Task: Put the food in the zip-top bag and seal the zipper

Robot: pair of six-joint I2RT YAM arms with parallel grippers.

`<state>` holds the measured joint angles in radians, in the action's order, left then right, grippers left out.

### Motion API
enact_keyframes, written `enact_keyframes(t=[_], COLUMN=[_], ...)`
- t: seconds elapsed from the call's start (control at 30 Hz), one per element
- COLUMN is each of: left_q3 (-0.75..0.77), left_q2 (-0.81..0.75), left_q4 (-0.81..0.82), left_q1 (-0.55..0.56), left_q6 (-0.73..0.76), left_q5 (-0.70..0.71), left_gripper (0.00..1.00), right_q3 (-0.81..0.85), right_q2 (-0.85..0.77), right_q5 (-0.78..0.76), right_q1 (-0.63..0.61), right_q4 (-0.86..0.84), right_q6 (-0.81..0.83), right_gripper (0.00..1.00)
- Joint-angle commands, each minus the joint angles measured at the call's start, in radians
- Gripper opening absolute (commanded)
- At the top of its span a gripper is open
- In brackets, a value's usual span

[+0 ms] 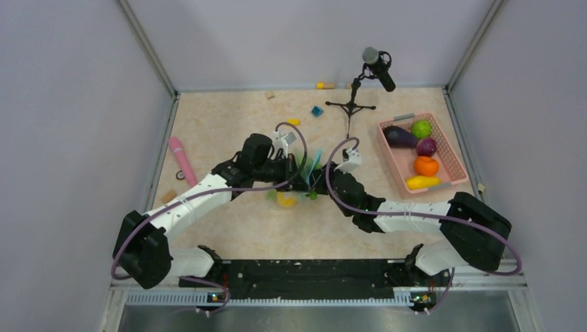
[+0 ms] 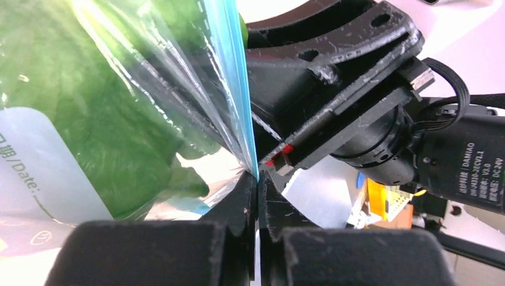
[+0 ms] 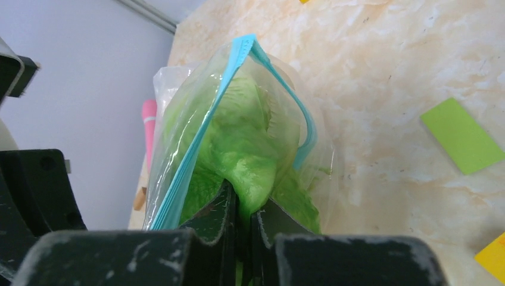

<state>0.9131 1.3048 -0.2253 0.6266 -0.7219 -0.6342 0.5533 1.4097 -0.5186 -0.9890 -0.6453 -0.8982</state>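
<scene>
The zip-top bag point(image 1: 313, 164) stands upright at the table's middle, between both arms. My left gripper point(image 1: 302, 181) point(image 2: 258, 190) is shut on its teal zipper point(image 2: 235, 77) edge. Beside the white label point(image 2: 36, 167), green leafy food point(image 2: 89, 119) fills the bag. My right gripper point(image 1: 320, 181) point(image 3: 244, 211) pinches a green lettuce piece point(image 3: 250, 137) in the bag's open mouth, between the two zipper strips point(image 3: 196, 149). A yellow lemon point(image 1: 285, 200) lies inside the bag. Eggplant point(image 1: 399, 136), lime point(image 1: 421, 128), magenta piece point(image 1: 426, 146), orange point(image 1: 426, 166) and a yellow piece point(image 1: 422, 182) lie in the basket.
The pink mesh basket point(image 1: 450, 155) sits at the right. A microphone on a stand point(image 1: 374, 66) is at the back. A pink cylinder point(image 1: 181, 158) lies left. Small blocks point(image 1: 317, 111) are scattered behind; a green block point(image 3: 463, 135) and a yellow one point(image 3: 493, 257) lie near the bag.
</scene>
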Motion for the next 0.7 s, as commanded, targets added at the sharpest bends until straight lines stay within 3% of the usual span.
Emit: enact_keyframes(t=[0.0,0.07,0.27,0.37,0.5,0.67], left_q3=[0.056,0.058,0.08,0.076,0.061,0.047], left_q2=[-0.066,-0.071,-0.067,-0.069,-0.076,-0.075], left_q4=[-0.011,0.023,0.077,0.092,0.105,0.118], left_q1=[0.01,-0.001,-0.053,-0.078,-0.102,-0.109], left_q6=[0.038,0.014,-0.062,-0.093,-0.113,-0.126], left_q5=[0.053,0.054,0.007,-0.018,-0.052,-0.079], left_gripper=[0.0,0.0,0.0,0.0,0.0,0.0], right_q3=[0.067,0.056,0.093,0.093,0.088,0.051], right_q2=[-0.09,-0.127,-0.236,-0.309,-0.433,-0.614], right_q5=[0.233,0.359,0.554,0.584,0.584,0.556], right_q1=[-0.002,0.006,0.011,0.016,0.019,0.021], right_q4=[0.043,0.085,0.273,0.357,0.466,0.511], right_q6=[0.144,0.201,0.298,0.332,0.356,0.359], right_gripper=[0.28,0.4,0.62,0.74,0.84,0.99])
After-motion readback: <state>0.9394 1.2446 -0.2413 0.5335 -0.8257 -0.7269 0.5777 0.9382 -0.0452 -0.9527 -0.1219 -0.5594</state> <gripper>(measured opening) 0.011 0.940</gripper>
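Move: The lettuce's middle is about 3 cm ahead, 2 cm left and 5 cm below the right fingers, which still have a leaf between them at the bag's mouth. The lemon lies in the bag about 9 cm back, 7 cm left and 11 cm down from that hand; the green block is about 6 cm right and 1 cm back, the yellow cube 8 cm right and 7 cm back, both 14 cm below. From the left fingers, shut on the zipper rim, the lettuce is some 6 cm ahead, sideways level and 7 cm lower. The right hand spreads its barely parted fingers almost fully, letting go of the lettuce leaf, and draws back about 9 cm towards the robot, going right a little late on and rising some 5 cm mostly towards the end, while it swings nearly 30 degrees counter-clockwise and rolls its left side down. Meanwhile the left hand keeps its pinch on the zipper rim and lifts it about 4 cm, easing slightly left. ##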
